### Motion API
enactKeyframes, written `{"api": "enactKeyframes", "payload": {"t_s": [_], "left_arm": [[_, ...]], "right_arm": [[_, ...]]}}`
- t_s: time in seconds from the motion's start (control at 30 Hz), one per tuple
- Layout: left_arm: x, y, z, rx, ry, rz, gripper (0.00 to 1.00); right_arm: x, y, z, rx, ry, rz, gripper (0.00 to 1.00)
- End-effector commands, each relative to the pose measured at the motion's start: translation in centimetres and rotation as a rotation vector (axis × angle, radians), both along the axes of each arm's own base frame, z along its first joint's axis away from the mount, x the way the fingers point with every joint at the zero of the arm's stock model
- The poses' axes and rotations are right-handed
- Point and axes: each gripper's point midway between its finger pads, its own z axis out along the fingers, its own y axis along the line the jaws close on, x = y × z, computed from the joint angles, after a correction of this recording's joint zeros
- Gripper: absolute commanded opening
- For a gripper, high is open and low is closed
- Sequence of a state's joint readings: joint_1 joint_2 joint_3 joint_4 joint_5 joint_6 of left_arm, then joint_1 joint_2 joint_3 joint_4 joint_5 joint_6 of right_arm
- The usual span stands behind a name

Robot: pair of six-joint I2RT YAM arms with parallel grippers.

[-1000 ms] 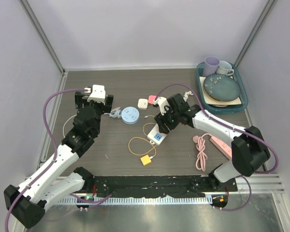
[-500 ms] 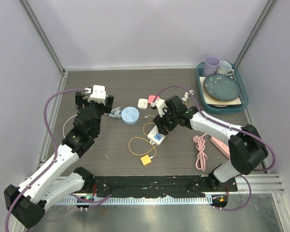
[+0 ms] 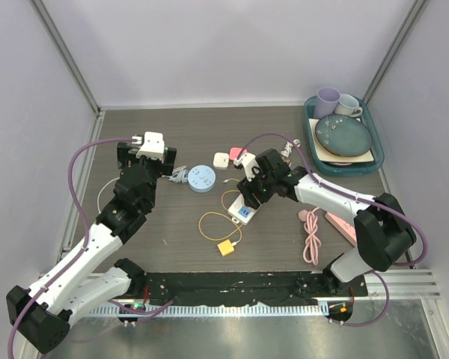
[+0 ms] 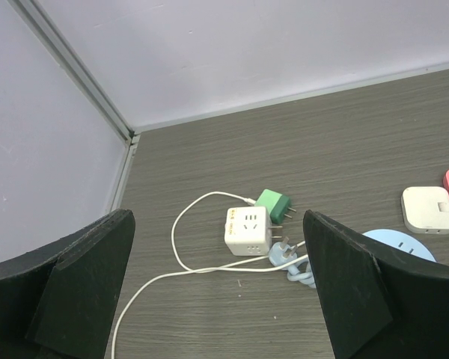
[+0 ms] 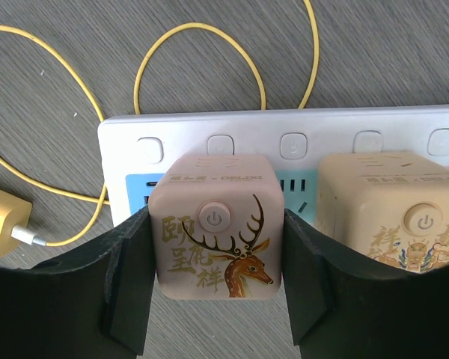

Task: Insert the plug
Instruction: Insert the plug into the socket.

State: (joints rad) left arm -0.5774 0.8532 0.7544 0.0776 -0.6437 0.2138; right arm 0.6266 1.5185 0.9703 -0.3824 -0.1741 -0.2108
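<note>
In the right wrist view a pink cube plug with a deer print and a power button sits between the pads of my right gripper, which is shut on it. The cube is over the socket row of a white power strip with blue sockets; its prongs are hidden. A cream cube stands beside it on the same strip. From above, the right gripper is over the strip at mid-table. My left gripper is open at the back left, holding nothing.
Below the left gripper lie a white cube adapter, a green charger and a pale blue plug. A yellow cable and charger lie by the strip. A pink cable and dish tray are at right.
The right gripper with the pink cube has come down slightly over the strip. The left arm has not moved.
</note>
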Motion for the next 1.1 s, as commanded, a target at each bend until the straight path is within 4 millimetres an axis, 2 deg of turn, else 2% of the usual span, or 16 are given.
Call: {"api": "enactKeyframes", "payload": {"t_s": [0.0,0.1,0.27,0.37,0.4,0.5,0.6,0.7,0.8,0.93,0.97,1.0,1.03,1.07], "left_arm": [[0.2,0.0,0.9,-0.026,-0.041,0.000,1.00],[0.2,0.0,0.8,-0.023,-0.039,0.001,1.00],[0.0,0.2,1.2,-0.033,-0.052,0.003,1.00],[0.0,0.1,1.2,-0.034,-0.051,0.003,1.00],[0.0,0.1,1.2,-0.031,-0.050,0.003,1.00],[0.0,0.2,1.3,-0.034,-0.054,0.003,1.00],[-0.1,0.1,1.3,-0.039,-0.055,0.000,1.00],[-0.1,-0.1,1.3,-0.046,-0.055,-0.010,1.00],[-0.1,-0.2,1.4,-0.052,-0.055,-0.017,1.00],[-0.2,-0.2,1.4,-0.057,-0.055,-0.019,1.00],[-0.1,-0.3,1.3,-0.057,-0.053,-0.022,1.00],[-0.1,-0.3,1.3,-0.057,-0.053,-0.024,1.00],[-0.1,-0.4,1.4,-0.060,-0.054,-0.028,1.00],[-0.1,-0.4,1.3,-0.060,-0.052,-0.030,1.00]], "right_arm": [[-4.1,-5.2,-6.5,-0.256,0.190,-0.037,0.01],[-4.0,-5.3,-6.4,-0.259,0.185,-0.036,0.01],[-2.8,-5.0,-4.1,-0.238,0.113,-0.050,0.01],[-1.8,-4.4,-2.3,-0.212,0.070,-0.060,0.12],[-1.4,-3.8,-1.6,-0.187,0.060,-0.058,0.27],[-0.8,-2.9,0.3,-0.132,0.042,-0.072,0.53],[-0.1,-1.9,2.8,-0.061,0.008,-0.103,0.69],[0.5,-1.0,5.3,0.014,-0.017,-0.149,0.78],[0.0,0.1,6.9,0.096,-0.007,-0.149,0.84],[0.0,0.1,8.2,0.146,-0.028,-0.237,0.86],[0.5,-0.4,8.4,0.144,-0.052,-0.296,0.86],[0.1,-0.5,8.0,0.167,-0.033,-0.360,0.86],[0.5,-0.7,9.1,0.212,-0.075,-0.417,0.86],[0.2,-0.6,9.4,0.245,-0.079,-0.451,0.86]]}}
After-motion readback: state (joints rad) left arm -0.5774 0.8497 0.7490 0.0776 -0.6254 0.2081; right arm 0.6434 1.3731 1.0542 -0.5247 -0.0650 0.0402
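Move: The right hand still grips the pink deer cube, standing in the strip between the blue and green sockets, its middle about 1 cm under the hand point. The blue end socket lies roughly 3 cm back and 2 cm left, 4 cm lower; the orange cube, also on the strip, 6 cm ahead and 5 cm right; the yellow plug 13 cm back, 8 cm left on the table. From the left hand the deer cube is some 29 cm right, 4 cm back, 24 cm below. The right hand at first stays on the deer cube with its grip kept, then eases a good centimetre to the right and slightly back as the fingers begin to open and release the cube's sides. With the fingers spread wider it lifts off almost straight up, about 6 cm and quickening, while the wrist turns roughly 15 degrees clockwise and the open fingertips come free above the cube. ##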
